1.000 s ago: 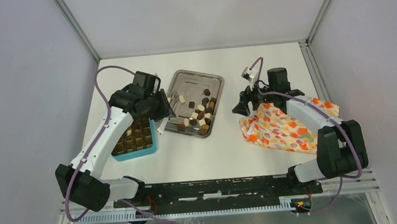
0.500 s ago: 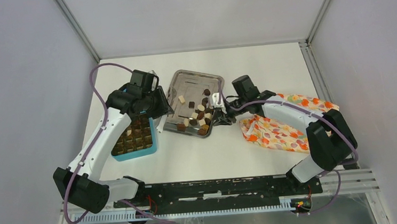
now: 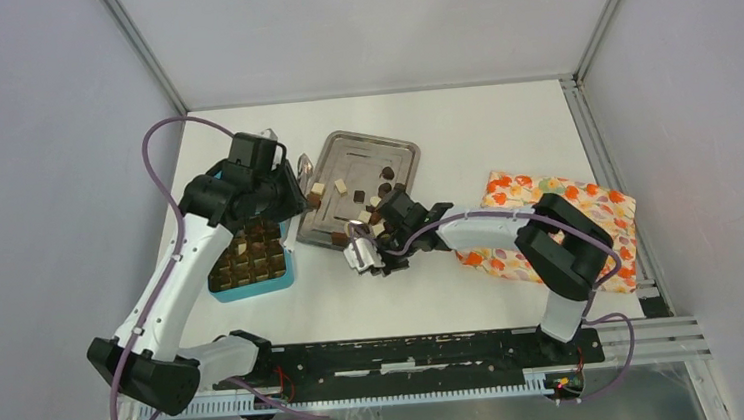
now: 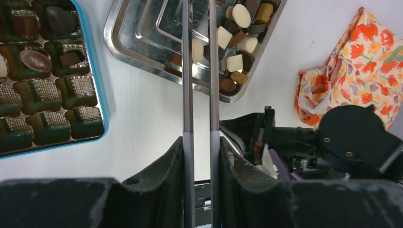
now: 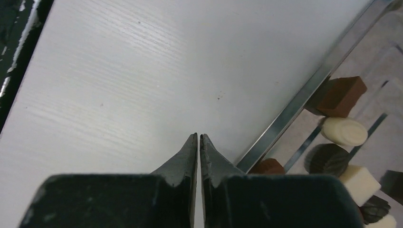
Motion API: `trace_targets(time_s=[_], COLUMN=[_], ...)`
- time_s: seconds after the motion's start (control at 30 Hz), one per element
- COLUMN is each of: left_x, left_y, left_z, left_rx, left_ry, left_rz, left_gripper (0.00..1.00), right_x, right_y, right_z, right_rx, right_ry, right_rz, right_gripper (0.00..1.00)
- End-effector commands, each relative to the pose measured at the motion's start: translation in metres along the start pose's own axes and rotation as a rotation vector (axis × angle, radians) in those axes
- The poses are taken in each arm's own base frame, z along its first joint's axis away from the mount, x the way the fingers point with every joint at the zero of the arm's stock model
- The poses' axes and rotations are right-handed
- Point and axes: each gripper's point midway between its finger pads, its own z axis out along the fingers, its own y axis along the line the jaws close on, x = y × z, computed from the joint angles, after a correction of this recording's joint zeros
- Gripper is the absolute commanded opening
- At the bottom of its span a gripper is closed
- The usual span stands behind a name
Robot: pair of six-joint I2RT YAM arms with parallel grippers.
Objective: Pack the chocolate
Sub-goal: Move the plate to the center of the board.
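Observation:
The chocolate (image 3: 359,196) lies as several dark, brown and cream pieces in the steel tray (image 3: 362,138). More pieces sit in the teal box (image 3: 252,265). My left gripper (image 3: 281,192) is shut on metal tongs (image 3: 301,165), whose blades (image 4: 187,71) reach over the tray (image 4: 128,50); their tips are cut off in the left wrist view. My right gripper (image 3: 382,259) is shut with nothing in it, low over the table just outside the tray's near rim (image 5: 304,90). A brown cube (image 5: 342,95) and a cream oval (image 5: 344,131) lie just inside the rim.
An orange floral cloth (image 3: 548,206) lies at the right under the right arm, also visible in the left wrist view as the cloth (image 4: 361,57). The teal box (image 4: 47,95) stands left of the tray, under the left arm. The black base rail runs along the near edge.
My right arm has swung left from above the cloth to the tray's near edge, and its jaws have closed. My left arm has drawn slightly left and back with the tongs.

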Motion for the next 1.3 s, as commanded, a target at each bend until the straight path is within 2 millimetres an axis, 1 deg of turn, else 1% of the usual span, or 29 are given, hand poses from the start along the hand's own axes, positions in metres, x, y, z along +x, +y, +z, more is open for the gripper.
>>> trace_targets(time_s=[0.0,0.13,0.27,0.37,0.53,0.73,0.83,0.87,0.93,1.03,1.1,1.17,1.2,1.23,1.27], left_x=[-0.016,-0.014,-0.014,-0.015,-0.016,-0.016,-0.017,-0.018,-0.021,-0.029,-0.035,-0.042,-0.046,-0.05,-0.053], left_y=[-0.003,0.001,0.004,0.005,0.006,0.007,0.007,0.007,0.006,0.003,0.003,0.004,0.006,0.007,0.008], left_z=[-0.023,-0.027,-0.032,-0.035,-0.038,-0.041,-0.044,-0.045,-0.05,-0.06,-0.071,-0.083,-0.089,-0.096,-0.101], left_rx=[0.006,-0.006,-0.013,-0.02,-0.023,-0.021,-0.02,-0.021,-0.016,-0.005,-0.005,-0.011,-0.019,-0.02,-0.021], left_ry=[-0.088,-0.091,-0.103,-0.109,-0.114,-0.121,-0.13,-0.134,-0.15,-0.184,-0.217,-0.258,-0.286,-0.312,-0.333], left_rz=[-0.03,-0.033,-0.034,-0.035,-0.032,-0.032,-0.033,-0.035,-0.036,-0.038,-0.04,-0.045,-0.049,-0.053,-0.057], left_gripper=[0.3,0.3,0.3,0.31,0.31,0.31,0.31,0.31,0.31,0.3,0.3,0.3,0.3,0.3,0.3], right_x=[0.002,0.014,0.028,0.032,0.041,0.055,0.055,0.05,0.033,-0.006,-0.034,-0.06,-0.073,-0.084,-0.096], right_y=[-0.033,-0.049,-0.057,-0.065,-0.083,-0.112,-0.118,-0.118,-0.115,-0.105,-0.1,-0.097,-0.096,-0.096,-0.099], right_z=[0.013,0.015,0.013,0.01,-0.003,-0.03,-0.037,-0.037,-0.039,-0.044,-0.048,-0.05,-0.051,-0.051,-0.05], right_rx=[0.117,0.197,0.249,0.297,0.402,0.542,0.552,0.54,0.505,0.433,0.372,0.309,0.28,0.258,0.248], right_ry=[0.095,0.154,0.212,0.239,0.287,0.329,0.315,0.293,0.226,0.091,0.008,-0.07,-0.116,-0.159,-0.2], right_rz=[0.021,0.075,0.089,0.099,0.124,0.194,0.209,0.208,0.183,0.107,0.06,0.029,0.029,0.05,0.09], right_gripper=[0.09,0.09,0.1,0.11,0.12,0.14,0.15,0.15,0.16,0.19,0.3,0.45,0.51,0.56,0.57])
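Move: The plate's middle lies about 18 cm ahead of the right hand, 4 cm left and 4 cm lower. From that hand the brown square chocolate is some 9 cm ahead and 9 cm left, and the chocolate box about 7 cm ahead and 29 cm left. From the left hand, the plate is roughly 11 cm ahead, 12 cm right and 22 cm below. Right hand dips, pushes the plate's near edge while travelling 11 cm forward, then rises 8 cm, opening; left rises. ##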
